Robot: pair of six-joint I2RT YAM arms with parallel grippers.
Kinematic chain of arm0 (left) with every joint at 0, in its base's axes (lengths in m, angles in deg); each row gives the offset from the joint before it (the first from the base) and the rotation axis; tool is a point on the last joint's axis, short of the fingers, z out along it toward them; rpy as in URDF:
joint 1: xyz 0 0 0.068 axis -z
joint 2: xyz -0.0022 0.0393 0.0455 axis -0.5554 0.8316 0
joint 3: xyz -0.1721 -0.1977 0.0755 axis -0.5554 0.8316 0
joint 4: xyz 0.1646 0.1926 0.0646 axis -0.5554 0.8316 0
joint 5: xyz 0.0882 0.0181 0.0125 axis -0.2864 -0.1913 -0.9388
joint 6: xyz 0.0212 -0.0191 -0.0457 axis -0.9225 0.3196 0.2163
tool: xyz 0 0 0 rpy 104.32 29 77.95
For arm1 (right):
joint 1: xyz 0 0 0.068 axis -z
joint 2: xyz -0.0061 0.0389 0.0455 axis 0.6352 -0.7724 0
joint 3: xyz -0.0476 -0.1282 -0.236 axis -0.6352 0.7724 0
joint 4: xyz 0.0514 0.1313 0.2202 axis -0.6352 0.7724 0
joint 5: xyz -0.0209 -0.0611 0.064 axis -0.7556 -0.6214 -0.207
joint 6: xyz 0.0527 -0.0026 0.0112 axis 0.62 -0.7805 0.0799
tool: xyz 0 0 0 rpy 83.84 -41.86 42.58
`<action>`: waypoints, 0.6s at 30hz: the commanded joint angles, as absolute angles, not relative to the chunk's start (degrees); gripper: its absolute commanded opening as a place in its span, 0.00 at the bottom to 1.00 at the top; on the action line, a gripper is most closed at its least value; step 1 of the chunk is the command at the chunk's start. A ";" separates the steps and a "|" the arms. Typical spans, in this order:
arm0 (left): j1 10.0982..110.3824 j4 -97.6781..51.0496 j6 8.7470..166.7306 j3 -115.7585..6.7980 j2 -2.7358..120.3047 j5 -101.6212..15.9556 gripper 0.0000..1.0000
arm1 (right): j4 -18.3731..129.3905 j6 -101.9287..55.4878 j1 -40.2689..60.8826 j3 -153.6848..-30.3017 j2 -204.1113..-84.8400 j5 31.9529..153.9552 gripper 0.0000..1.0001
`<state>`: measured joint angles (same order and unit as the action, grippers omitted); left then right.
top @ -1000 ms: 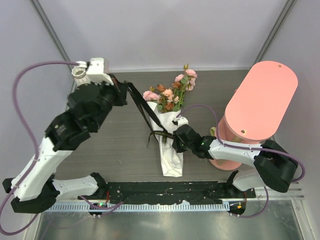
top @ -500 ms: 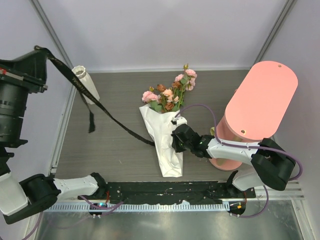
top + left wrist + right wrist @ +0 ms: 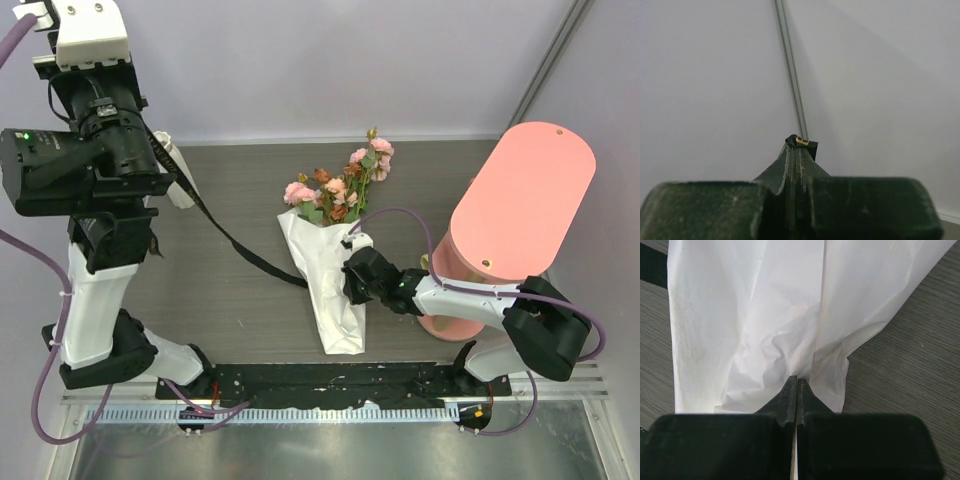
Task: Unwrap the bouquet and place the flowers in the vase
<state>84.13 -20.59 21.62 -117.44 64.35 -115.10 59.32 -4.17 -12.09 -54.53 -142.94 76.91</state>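
Note:
The bouquet lies mid-table, its pink and rust-brown flowers pointing to the far side. Its white paper cone points toward the arms. My right gripper is shut on the white paper at the cone's right side. My left arm is raised high at the far left, and my left gripper is shut on the black ribbon. The ribbon runs slack and slanting down to the cone's left edge. The white vase stands far left, mostly hidden behind the left arm.
A big pink tiered oval stand fills the right side, just behind the right arm. Grey enclosure walls close the far side and both sides. The black base rail runs along the near edge.
My left arm has swung up and back with the ribbon. The bow has come undone, and the ribbon now hangs in one long line off the cone. The right gripper has held still.

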 commanded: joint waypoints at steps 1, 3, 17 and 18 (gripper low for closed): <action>84.45 -41.38 2.97 -115.56 59.85 -117.54 0.00 | 59.13 -4.63 -12.07 -56.53 -143.38 77.66 0.01; 84.37 -39.59 4.94 -115.73 57.74 -117.36 0.01 | 59.39 -4.72 -12.07 -56.70 -143.38 78.10 0.01; 84.37 7.05 47.90 -101.77 58.78 -123.87 0.00 | 61.24 -6.57 -11.98 -59.69 -140.65 79.86 0.06; 84.10 12.31 51.95 -98.01 59.22 -124.04 0.00 | 61.76 -6.66 -12.16 -59.86 -140.39 79.78 0.06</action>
<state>84.20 -17.31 28.41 -107.26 50.93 -122.66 61.13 -5.33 -12.09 -57.05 -142.79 79.47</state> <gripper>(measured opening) 0.009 0.058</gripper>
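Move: The bouquet's wrap, from whose left edge the black ribbon runs up to my left hand, lies roughly 29 cm to that hand's right, about level fore and aft and some 65 cm below. The white vase stands 18 cm ahead and 8 cm left of my left hand, far beneath. Under my right fingers, which already pinch the wrap, its middle is about 4 cm left and 3 cm lower; the flowers lie about 21 cm straight ahead of them. My right hand stays on the wrap, still pinching it, and only near the end lifts about 1 cm and begins to ease its grip. High up, my shut left hand keeps the ribbon and sweeps about 12 cm left and back, away from the bouquet, then swings some 4 cm right and forward again while sinking about 3 cm. ##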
